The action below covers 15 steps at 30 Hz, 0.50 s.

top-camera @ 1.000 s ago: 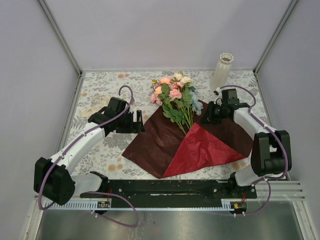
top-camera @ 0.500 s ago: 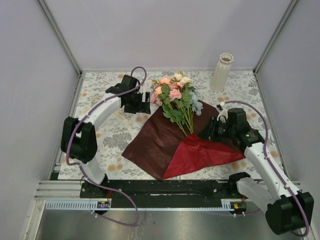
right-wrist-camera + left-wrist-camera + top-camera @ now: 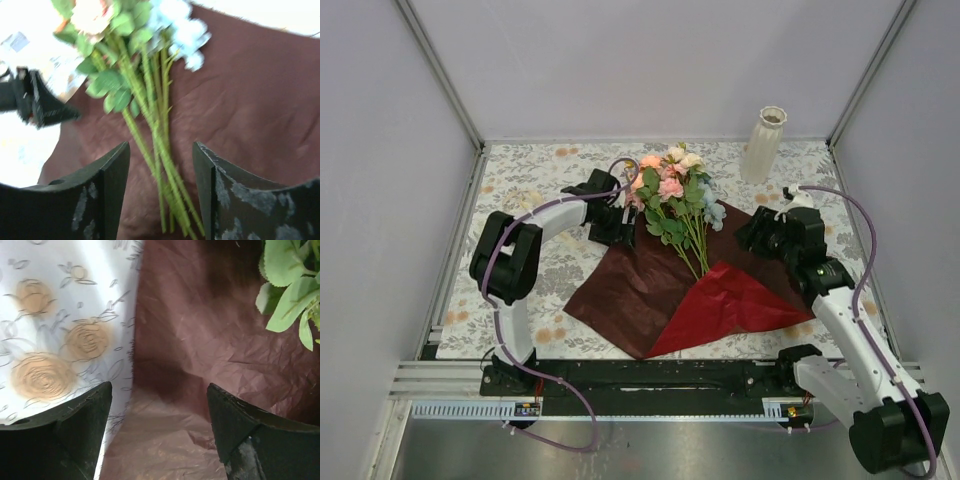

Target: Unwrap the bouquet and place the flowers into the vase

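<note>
The bouquet lies unwrapped: its maroon wrapping paper point(image 3: 630, 285) is spread flat on the table, one corner folded over to show bright red point(image 3: 740, 300). The flowers point(image 3: 670, 185) rest on the paper, their green stems point(image 3: 692, 245) pointing toward the near side. The cream ribbed vase point(image 3: 763, 143) stands upright at the far right. My left gripper point(image 3: 623, 230) hangs open over the paper's left edge point(image 3: 145, 405), beside the leaves point(image 3: 290, 290). My right gripper point(image 3: 754, 233) is open at the paper's right side, looking toward the stems point(image 3: 160, 145), with nothing held.
The floral tablecloth point(image 3: 530, 180) covers the table, which has grey walls on three sides. The left gripper's fingers point(image 3: 42, 105) show at the left of the right wrist view. The arms' base rail point(image 3: 650, 375) runs along the near edge.
My left arm swung from the table's left side to the paper's edge next to the flowers. My right gripper has opened wider and drawn back from the red fold.
</note>
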Motion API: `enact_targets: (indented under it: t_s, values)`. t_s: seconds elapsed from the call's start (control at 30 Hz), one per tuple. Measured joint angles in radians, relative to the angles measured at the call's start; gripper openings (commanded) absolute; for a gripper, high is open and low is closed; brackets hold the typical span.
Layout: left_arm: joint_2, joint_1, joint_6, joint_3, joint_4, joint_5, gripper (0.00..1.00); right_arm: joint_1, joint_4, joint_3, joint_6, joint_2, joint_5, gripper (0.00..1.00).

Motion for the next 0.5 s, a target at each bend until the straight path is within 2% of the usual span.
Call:
enact_targets:
  t_s: [0.13, 0.27, 0.33, 0.4, 0.5]
  values:
    - [0.031, -0.02, 0.001, 0.002, 0.025, 0.024, 0.61, -0.079, 0.033, 0.072, -0.055, 0.135, 0.066, 0.76]
    - [0.044, -0.017, -0.007, 0.002, 0.054, 0.034, 0.19, -0.172, 0.059, 0.15, -0.089, 0.292, 0.053, 0.8]
    - [0.049, -0.014, -0.009, 0.002, 0.058, 0.032, 0.06, -0.224, 0.073, 0.183, -0.097, 0.369, 0.027, 0.85]
    - [0.05, -0.013, -0.012, 0.005, 0.062, 0.03, 0.0, -0.275, 0.092, 0.208, -0.097, 0.437, 0.003, 0.86]
    - [0.055, -0.013, -0.019, 0.032, 0.061, 0.027, 0.0, -0.359, 0.113, 0.267, -0.095, 0.565, -0.048, 0.86]
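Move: Right by the left hand is the left edge of the unwrapped paper, about 1 cm ahead, 2 cm right and 2 cm below; the leftmost pink blooms lie some 11 cm ahead and 4 cm right, the bouquet's middle roughly 10 cm ahead and 15 cm right, at hand height. From the right hand, the paper's far right edge is about 12 cm ahead, 12 cm right and 17 cm down; the vase stands 27 cm ahead, 5 cm right, its middle 6 cm lower. Closing from wide open to shut, the left fingers pinch the paper's left edge after the hand edges about 2 cm right and 1 cm down, then it creeps just over 1 cm forward. The right hand sweeps some 11 cm forward and as far right, sinking about 5 cm towards the paper's far right edge, opening wider, swinging about 15 degrees clockwise and tipping down. ##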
